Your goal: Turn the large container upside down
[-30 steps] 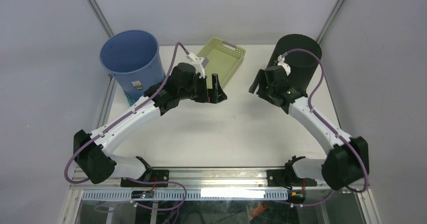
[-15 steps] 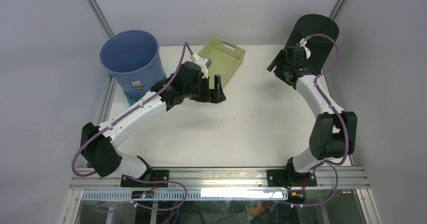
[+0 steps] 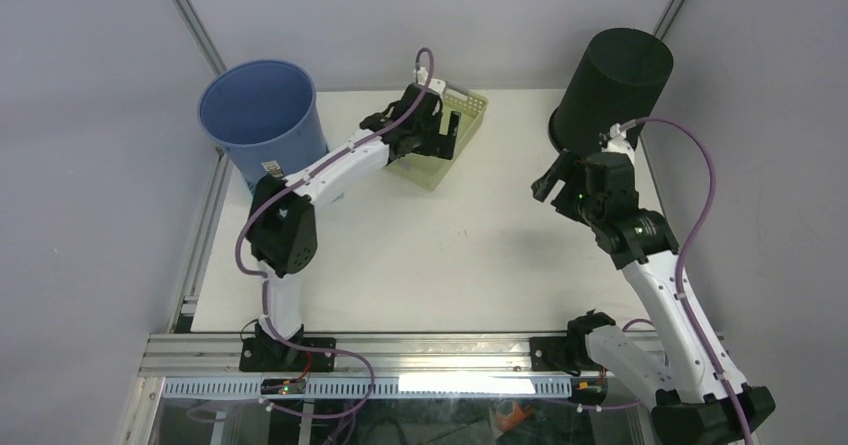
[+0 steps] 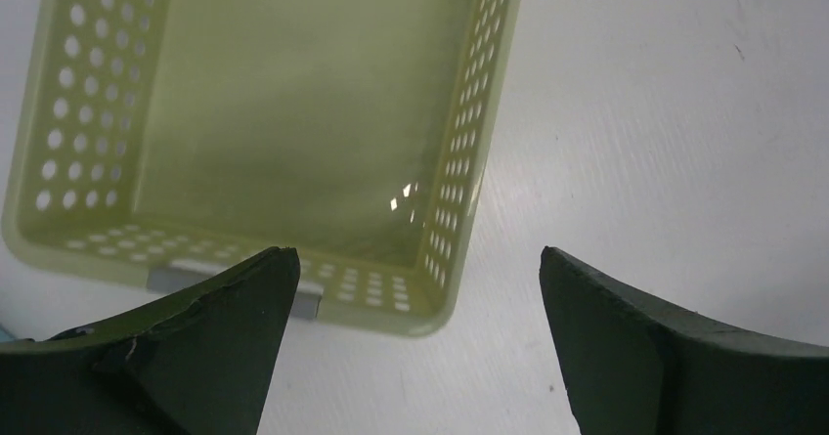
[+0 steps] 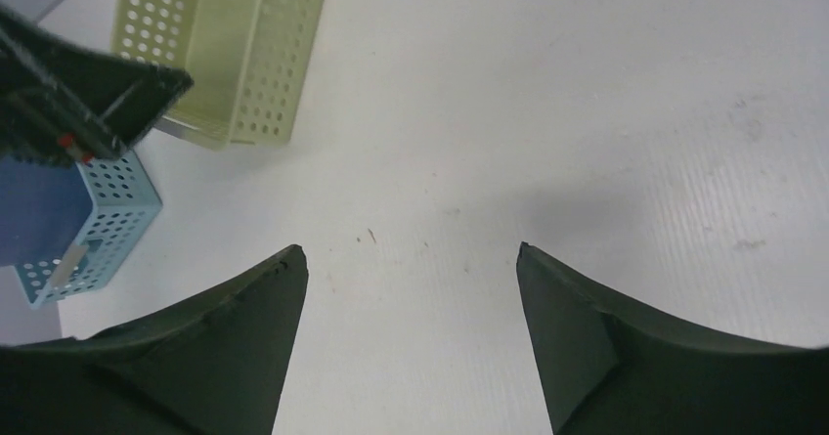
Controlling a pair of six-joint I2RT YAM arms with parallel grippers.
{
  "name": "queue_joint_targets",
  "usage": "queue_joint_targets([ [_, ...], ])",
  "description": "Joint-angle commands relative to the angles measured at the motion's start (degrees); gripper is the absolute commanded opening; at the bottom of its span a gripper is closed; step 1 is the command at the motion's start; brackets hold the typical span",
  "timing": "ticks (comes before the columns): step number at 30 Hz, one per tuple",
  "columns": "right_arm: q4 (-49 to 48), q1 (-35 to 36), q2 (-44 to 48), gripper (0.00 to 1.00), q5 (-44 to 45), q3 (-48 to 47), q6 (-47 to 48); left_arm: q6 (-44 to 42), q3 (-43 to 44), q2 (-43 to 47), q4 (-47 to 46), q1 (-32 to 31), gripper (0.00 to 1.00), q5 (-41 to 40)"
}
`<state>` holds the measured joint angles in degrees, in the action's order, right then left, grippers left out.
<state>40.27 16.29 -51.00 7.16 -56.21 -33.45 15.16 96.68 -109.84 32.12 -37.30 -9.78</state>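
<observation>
The large container [image 3: 610,83], a black cylinder, stands at the back right with a flat closed end facing up. My right gripper [image 3: 550,181] is open and empty just in front of it and to its left, not touching it. In the right wrist view its fingers [image 5: 235,327] hang over bare white table and the container is out of view. My left gripper [image 3: 442,137] is open and empty above the near corner of a yellow-green basket [image 4: 293,112]; nothing lies between its fingers [image 4: 205,337].
A blue bucket [image 3: 262,115] stands mouth up at the back left, with a small light-blue perforated basket [image 5: 83,230] at its foot. The yellow-green basket [image 3: 462,115] lies at the back centre. The table [image 3: 450,255] ends at a metal rail by the arm bases.
The black container shifted toward the back right, still standing on end. My right arm drew back from it toward the front and its jaws widened slightly. My left arm reached back over the yellow-green basket.
</observation>
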Motion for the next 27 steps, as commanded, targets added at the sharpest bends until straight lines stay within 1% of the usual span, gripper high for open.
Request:
queue_joint_targets([
  [1, 9.96, -0.27, 3.98, 0.83, 3.68, -1.63, -1.66, -6.91, 9.70, -9.24, -0.28, -0.47, 0.99, -1.66],
  [5, 13.40, -0.19, 5.32, 0.83, 3.37, -3.15, -2.06, -7.28, 15.85, -14.85, 2.70, -1.57, 0.99, -0.10],
  [8, 14.66, -0.25, 5.42, 0.83, 2.93, -3.55, -2.17, -8.68, 18.57, -17.92, 4.76, -3.05, 0.99, -2.11],
  [9, 14.98, -0.22, 5.51, 0.83, 2.75, -3.57, -2.29, -8.85, 19.24, -18.70, 5.41, -3.25, 0.97, -2.34],
  [11, 16.39, -0.22, 5.65, 0.83, 2.98, -3.53, -2.97, -8.78, 20.18, -19.83, 6.47, -3.34, 0.87, -1.83],
  [16, 18.38, -0.21, 7.52, 0.83, 3.71, -2.65, -3.62, -9.57, 21.04, -19.41, 7.78, -4.74, 0.57, -1.55],
  [20, 19.03, -0.27, 8.21, 0.83, 3.83, -3.58, -3.75, -10.23, 21.48, -19.33, 7.99, -5.96, 0.25, 0.24],
  [21, 19.24, -0.21, 8.15, 0.83, 3.89, -4.24, -3.74, -10.09, 21.67, -19.23, 8.16, -6.21, 0.19, 1.00],
  [24, 19.76, -0.24, 7.87, 0.83, 3.96, -6.40, -3.35, -9.84, 23.21, -18.79, 9.57, -7.27, 0.10, 1.77],
  [26, 20.03, -0.27, 7.57, 0.83, 4.48, -8.09, -2.80, -9.59, 25.26, -18.08, 11.66, -8.02, 0.07, 2.92],
  [27, 20.09, -0.29, 7.33, 0.83, 4.79, -8.92, -2.47, -9.29, 27.11, -17.37, 12.67, -8.46, 0.04, 4.18],
])
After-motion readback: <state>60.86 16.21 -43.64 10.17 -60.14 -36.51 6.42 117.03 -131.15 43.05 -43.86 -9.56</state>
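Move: From the left hand, open and empty, the green basket's middle lies roughly 8 cm ahead, 3 cm to the left and 11 cm below; its right rim, where the fingers will shut, is some 4 cm right, 1 cm ahead and 8 cm down. The blue bin stands about 37 cm left and 3 cm back; the large container, already upside down, about 39 cm right and 6 cm ahead. The right hand has the basket's middle some 23 cm ahead, 20 cm left and 18 cm below. Down about 9 cm and steadily right nearly 7 cm, the left hand first eases forward a little, then draws back, turning some 15 degrees clockwise and rolling slightly. Once low, its wide-open fingers close almost fully and pinch the right wall of the green basket, one finger inside and one outside. The empty right hand backs off about 7 cm, drifting right and tipping down slightly. ##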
